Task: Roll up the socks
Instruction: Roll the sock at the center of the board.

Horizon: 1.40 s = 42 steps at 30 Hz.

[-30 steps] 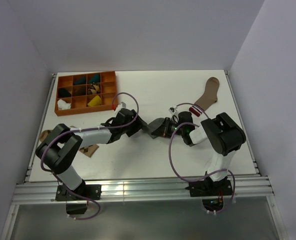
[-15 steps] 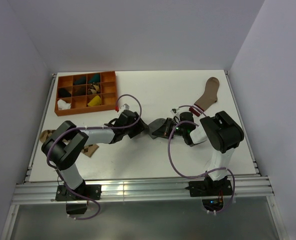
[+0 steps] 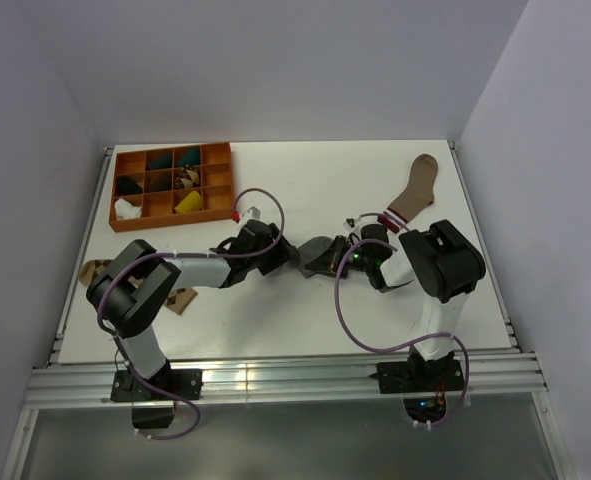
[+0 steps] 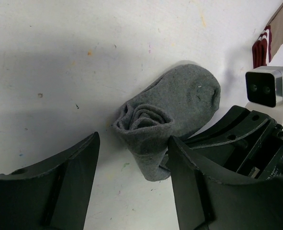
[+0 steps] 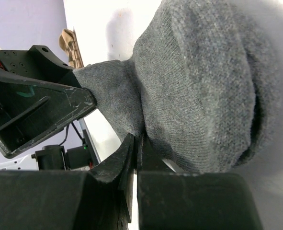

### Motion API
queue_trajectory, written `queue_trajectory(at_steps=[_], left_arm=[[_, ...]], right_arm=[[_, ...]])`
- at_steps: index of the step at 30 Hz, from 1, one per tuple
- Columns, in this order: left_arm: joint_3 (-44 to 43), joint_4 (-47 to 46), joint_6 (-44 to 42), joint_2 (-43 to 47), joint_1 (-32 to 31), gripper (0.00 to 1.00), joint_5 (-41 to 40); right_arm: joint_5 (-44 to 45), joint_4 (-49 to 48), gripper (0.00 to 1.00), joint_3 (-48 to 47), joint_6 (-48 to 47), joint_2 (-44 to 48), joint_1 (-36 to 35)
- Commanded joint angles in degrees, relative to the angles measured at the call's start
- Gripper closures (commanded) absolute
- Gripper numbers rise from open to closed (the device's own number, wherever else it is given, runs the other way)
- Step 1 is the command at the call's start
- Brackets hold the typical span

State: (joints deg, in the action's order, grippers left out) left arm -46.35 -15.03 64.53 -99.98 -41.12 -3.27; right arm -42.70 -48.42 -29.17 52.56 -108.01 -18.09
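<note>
A grey sock (image 3: 320, 254) lies mid-table, partly rolled, its coiled end (image 4: 143, 120) facing the left wrist camera. My left gripper (image 3: 287, 258) is open just left of the sock; in the left wrist view the roll's lower end sits between its fingers (image 4: 64, 187) near the right one, gripper (image 4: 131, 165). My right gripper (image 3: 345, 260) is at the sock's right side. In the right wrist view its jaws (image 5: 136, 143) are shut on a fold of the grey sock (image 5: 198, 81).
An orange compartment tray (image 3: 215, 212) with several rolled items stands at the back left. A brown sock with a striped cuff (image 3: 415, 188) lies at the back right. A diamond-patterned sock (image 3: 180, 298) lies under the left arm.
My left gripper has slid a little to the right, closer to the grey sock. The right gripper has kept its hold and barely moved.
</note>
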Motion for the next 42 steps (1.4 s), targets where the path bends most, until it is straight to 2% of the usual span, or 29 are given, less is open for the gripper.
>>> queue_trajectory(at_steps=[1, 5, 11, 17, 20, 22, 23, 26, 30, 35, 42], left_arm=[[-0.7, -1.6, -1.1, -1.8, -0.4, 0.36, 1.0], [-1.5, -1.1, -1.3, -2.8, -0.4, 0.39, 0.5], [-3.1, 0.3, -1.8, -4.6, -0.5, 0.51, 0.5], [-4.9, 2.9, -2.0, -6.3, -1.1, 0.7, 0.2], [-6.1, 5.0, -2.7, -6.5, -1.5, 0.8, -0.9], [-7.0, 6.0, -3.4, -6.5, -1.6, 0.8, -1.1], [-7.4, 7.5, -3.6, -6.7, -1.8, 0.85, -1.6], [-9.1, 10.0, -4.5, -6.8, -1.9, 0.91, -2.4], [-11.1, 13.4, -5.5, -6.9, -2.1, 0.93, -3.8], [-12.3, 14.9, -6.6, -6.6, -2.0, 0.95, -3.9], [-13.8, 16.9, -7.2, -7.3, -2.1, 0.94, -3.1]], right_arm=[[3.2, 5.6, 1.0, 0.7, -2.0, -2.1, 0.8], [4.1, 7.5, 1.0, 0.1, -3.0, -1.7, 0.8], [4.6, 9.2, 1.0, -0.4, -4.4, -1.3, 0.7], [5.6, 13.1, 1.0, -1.3, -8.4, 1.5, 0.7], [6.7, 15.5, 0.9, -1.5, -11.8, 4.8, 0.6], [8.6, 18.8, 0.78, -2.1, -13.8, 8.2, 0.2], [9.3, 20.6, 0.73, -2.2, -15.7, 9.5, -0.2], [14.0, 23.9, 0.68, -2.6, -19.8, 15.8, -1.7], [23.3, 30.7, 0.6, -3.2, -26.4, 23.7, -4.7], [34.2, 33.6, 0.55, -3.1, -35.8, 30.9, -11.2], [44.4, 31.3, 0.52, -3.4, -44.0, 31.5, -20.8]])
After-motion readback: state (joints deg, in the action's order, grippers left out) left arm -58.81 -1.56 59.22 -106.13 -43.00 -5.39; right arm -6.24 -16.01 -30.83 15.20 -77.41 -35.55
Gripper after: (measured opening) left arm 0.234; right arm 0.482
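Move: The gray sock's rolled-up part lies about 3 cm right of the left hand, some 1 cm back and 2 cm lower, at that gripper's right fingertip. Its unrolled foot is centred about 7 cm right and 1 cm ahead of the left hand. From the right hand, whose shut fingers still pinch the sock, the roll sits about 3 cm left and 1 cm ahead; the striped tan sock lies roughly 22 cm right and 19 cm farther out. Bring the left gripper about 2 cm right, with a little forward and down, while closing it to pinch the near end of the gray roll; keep that grip. Hold the right hand until the left has nearly closed, then open it about halfway, slide it 2 cm right and lift it about 5 cm clear, coming back left near the end and rolling its wrist some 50 degrees. ##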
